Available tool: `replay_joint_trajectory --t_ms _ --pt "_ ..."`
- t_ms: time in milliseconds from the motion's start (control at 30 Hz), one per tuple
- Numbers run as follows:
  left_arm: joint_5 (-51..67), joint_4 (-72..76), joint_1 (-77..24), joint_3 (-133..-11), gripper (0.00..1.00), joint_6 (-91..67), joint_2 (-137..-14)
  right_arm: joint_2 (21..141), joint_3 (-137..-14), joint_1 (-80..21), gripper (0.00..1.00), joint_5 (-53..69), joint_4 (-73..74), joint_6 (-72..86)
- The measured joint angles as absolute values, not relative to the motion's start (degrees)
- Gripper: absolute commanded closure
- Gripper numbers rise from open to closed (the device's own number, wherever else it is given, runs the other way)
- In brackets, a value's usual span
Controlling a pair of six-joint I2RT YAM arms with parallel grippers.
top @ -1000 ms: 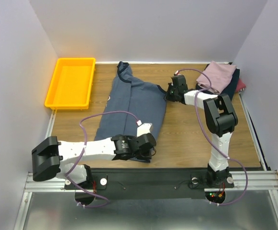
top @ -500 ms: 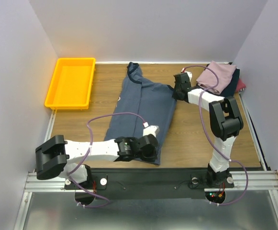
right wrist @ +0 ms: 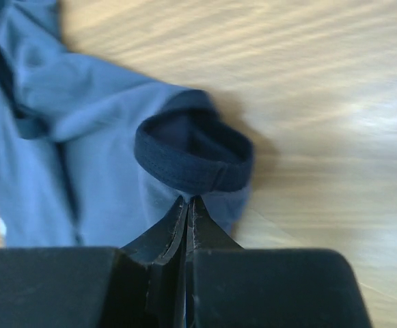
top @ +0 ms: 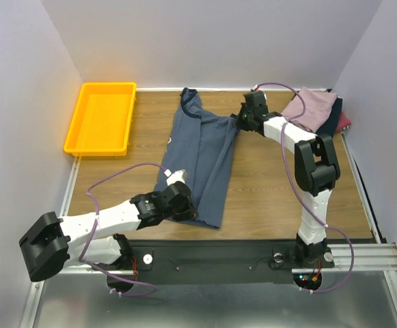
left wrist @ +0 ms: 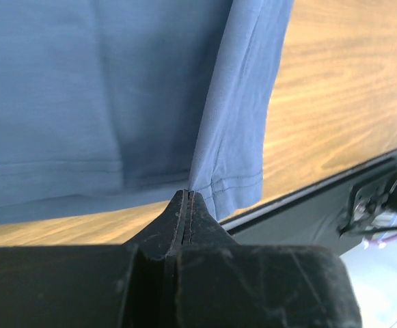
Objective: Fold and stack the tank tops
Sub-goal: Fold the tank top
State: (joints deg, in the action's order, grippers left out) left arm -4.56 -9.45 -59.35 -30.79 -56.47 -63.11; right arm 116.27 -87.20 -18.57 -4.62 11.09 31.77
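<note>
A slate-blue tank top (top: 201, 150) lies lengthwise on the wooden table, its right side doubled over toward the left. My left gripper (top: 186, 207) is shut on its near hem (left wrist: 225, 184), with the fingers pressed together on the cloth (left wrist: 186, 195). At the far end my right gripper (top: 239, 123) is shut on the top just below a dark-trimmed armhole loop (right wrist: 191, 164), jaws tight (right wrist: 186, 199). A mauve-pink tank top (top: 312, 108) sits on a navy one (top: 331, 128) and a maroon one (top: 346, 121) at the back right.
A yellow plastic tray (top: 101, 117) stands at the back left by the wall. The table's front edge and black rail (left wrist: 335, 184) run just in front of the held hem. Pale walls close in three sides.
The left gripper has carried its edge of the slate-blue top leftward, folding its right side over. The left arm has swung far to the left.
</note>
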Motion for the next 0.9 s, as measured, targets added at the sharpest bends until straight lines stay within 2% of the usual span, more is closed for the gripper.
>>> replay_joint_trajectory --t_ms 500,900 --pt "-5.4 -17.0 -56.9 -30.7 1.00 -59.1 -58.3 128.6 -101.4 -25.1 0.97 -2.0 11.2 39.5" --pt "-8.7 -22.6 -56.9 -30.5 1.00 -61.6 -57.8 133.2 -106.5 -27.9 0.96 -2.2 11.1 41.0"
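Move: The right hand holds the tank top's right armhole edge; the inner end of the dark neckline band lies about 16 cm to its left, 2 cm ahead and 7 cm below. The far shoulder tip is some 21 cm left and 14 cm ahead, also below. The left hand holds the hem's raised edge, with the middle of the left hem about 6 cm to its left, 2 cm back and 7 cm below. Right hand carries the pinched armhole edge about 13 cm left towards the neckline band; left brings the hem 5 cm left. ##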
